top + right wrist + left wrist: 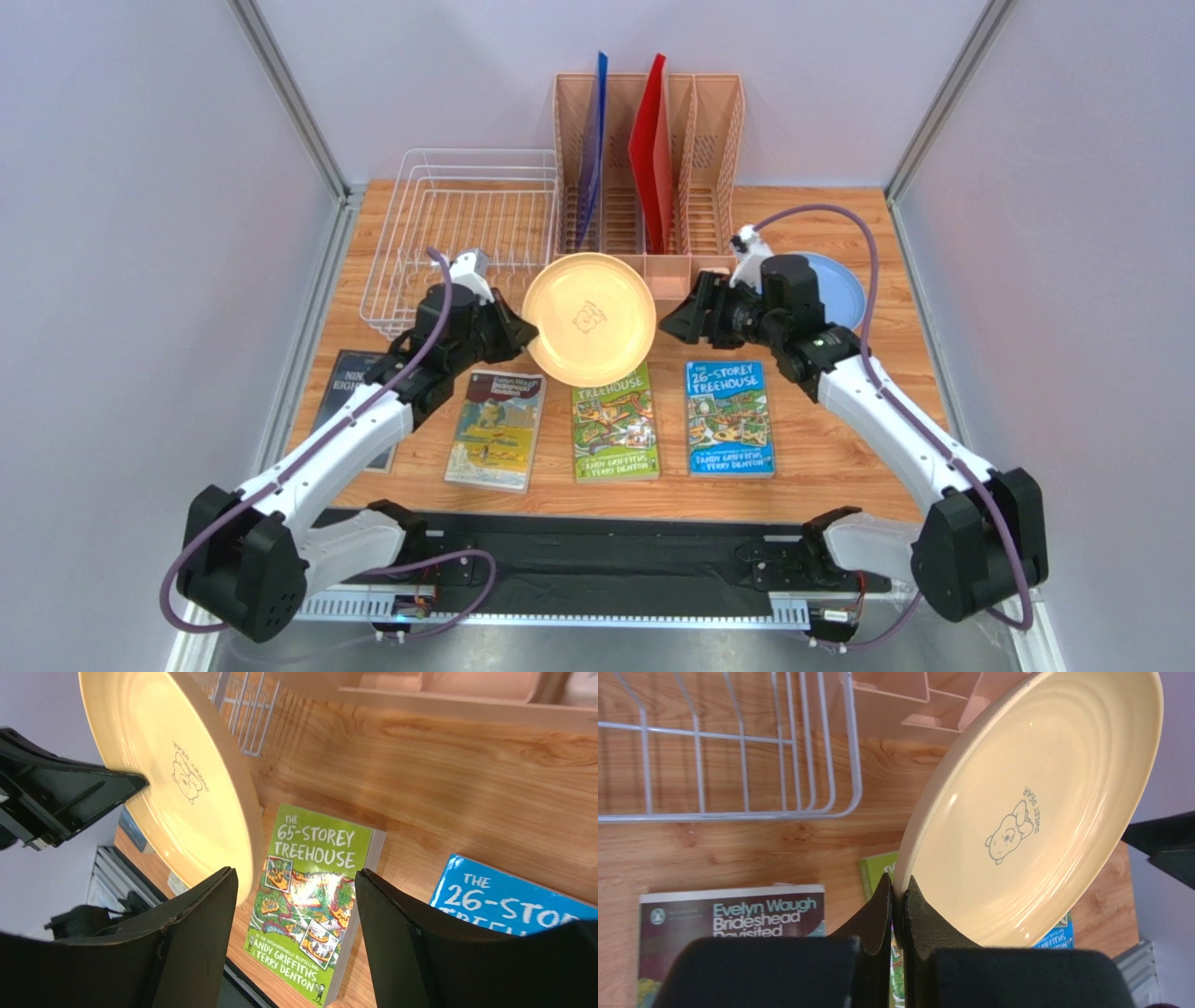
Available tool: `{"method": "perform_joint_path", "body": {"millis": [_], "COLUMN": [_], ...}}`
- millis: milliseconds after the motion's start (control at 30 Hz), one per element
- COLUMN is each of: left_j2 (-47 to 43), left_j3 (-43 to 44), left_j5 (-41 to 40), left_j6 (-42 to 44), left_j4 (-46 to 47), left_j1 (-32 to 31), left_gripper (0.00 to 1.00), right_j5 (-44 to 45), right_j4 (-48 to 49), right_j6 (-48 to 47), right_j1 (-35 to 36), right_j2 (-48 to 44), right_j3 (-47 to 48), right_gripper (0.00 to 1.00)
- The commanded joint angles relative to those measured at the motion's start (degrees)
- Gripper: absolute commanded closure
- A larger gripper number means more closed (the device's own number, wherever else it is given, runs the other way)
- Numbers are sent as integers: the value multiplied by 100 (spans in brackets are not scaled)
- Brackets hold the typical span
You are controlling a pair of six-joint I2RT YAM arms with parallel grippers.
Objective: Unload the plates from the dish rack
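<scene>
A tan plate with a small bear print hangs tilted above the table's middle. My left gripper is shut on its left rim; the left wrist view shows both fingers pinching the plate's edge. My right gripper stands open just right of the plate, facing it. In the right wrist view the plate lies up and left of my right gripper, with nothing between the jaws. A light blue plate lies on the table behind the right arm. The white wire dish rack holds no plates.
A peach slotted organizer at the back holds an upright blue sheet and a red sheet. Several books lie in a row on the wooden table, among them a green one and a blue one.
</scene>
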Motion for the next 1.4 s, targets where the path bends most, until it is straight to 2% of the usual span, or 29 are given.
{"method": "perform_joint_path", "body": {"millis": [0,167,200,267,300,333,467,533,567,600,700,767,933,1033,1100,1233,1367], "left_j2": [249,521,530,513,495,469,302,206,170,135,-67,-251,-559,-647,-656,-709,-796], "left_j3": [146,339,349,331,322,314,331,331,331,331,296,235,68,24,6,-3,-47], "left_j5": [91,-58,-120,-181,-208,-295,-646,-901,-998,-1103,-1490,-1658,-1869,-1957,-2009,-2220,-2466], "left_j6": [-344,-257,-248,-230,-204,-186,-11,95,130,165,279,350,394,420,481,613,771], "left_j4": [612,525,429,419,410,393,139,59,-63,-108,-257,-267,-249,-240,-196,-205,-258], "left_j1": [-382,-612,-655,-665,-665,-665,-665,-665,-665,-665,-665,-665,-665,-665,-665,-665,-665], "left_gripper": [100,100,100,100,100,100,58,43,28,17,13,13,13,13,12,8,5], "right_j5": [197,425,487,767,891,997,2066,2472,2674,2789,3229,3335,2967,2494,1976,921,664], "right_j4": [229,142,80,-69,-105,-175,-570,-815,-887,-957,-1195,-1265,-1362,-1292,-1213,-879,-694], "right_j6": [-281,-447,-474,-500,-500,-518,-527,-457,-439,-395,-360,-228,44,141,273,431,554], "right_j1": [446,710,719,728,728,728,667,457,342,211,-395,-1071,-2889,-3567,-3937,-4176,-4212], "right_j2": [456,1018,1063,1116,1081,1029,625,466,370,178,-288,-483,-555,-187,410,1396,2117], "right_j3": [283,441,502,520,503,494,564,608,617,617,661,635,749,924,1125,1398,1671], "right_gripper": [33,36,50,73,91,96,98,98,98,98,94,92,94,94,94,97,96]}}
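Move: Held by its left rim in the closed left fingers, the last yellow plate has its middle about 9 cm to that hand's right, 2 cm ahead and 1 cm below. From the open, empty right hand that middle is roughly 17 cm left, level fore and aft, and 4 cm down. The blue-topped plate stack lies about 10 cm ahead, 23 cm right and 16 cm down from the right hand; the blue book is 13 cm back, 9 cm right and 18 cm down. Bringing the plate some 4 cm right and 3 cm down, the left hand meets the right, which comes about 4 cm left and 5 cm down and pinches the opposite rim. The left fingers then open and back off left and up. The right hand carries the plate about 34 cm right, turning some 55 degrees clockwise, swings forward late and sinks towards the blue-topped stack. ##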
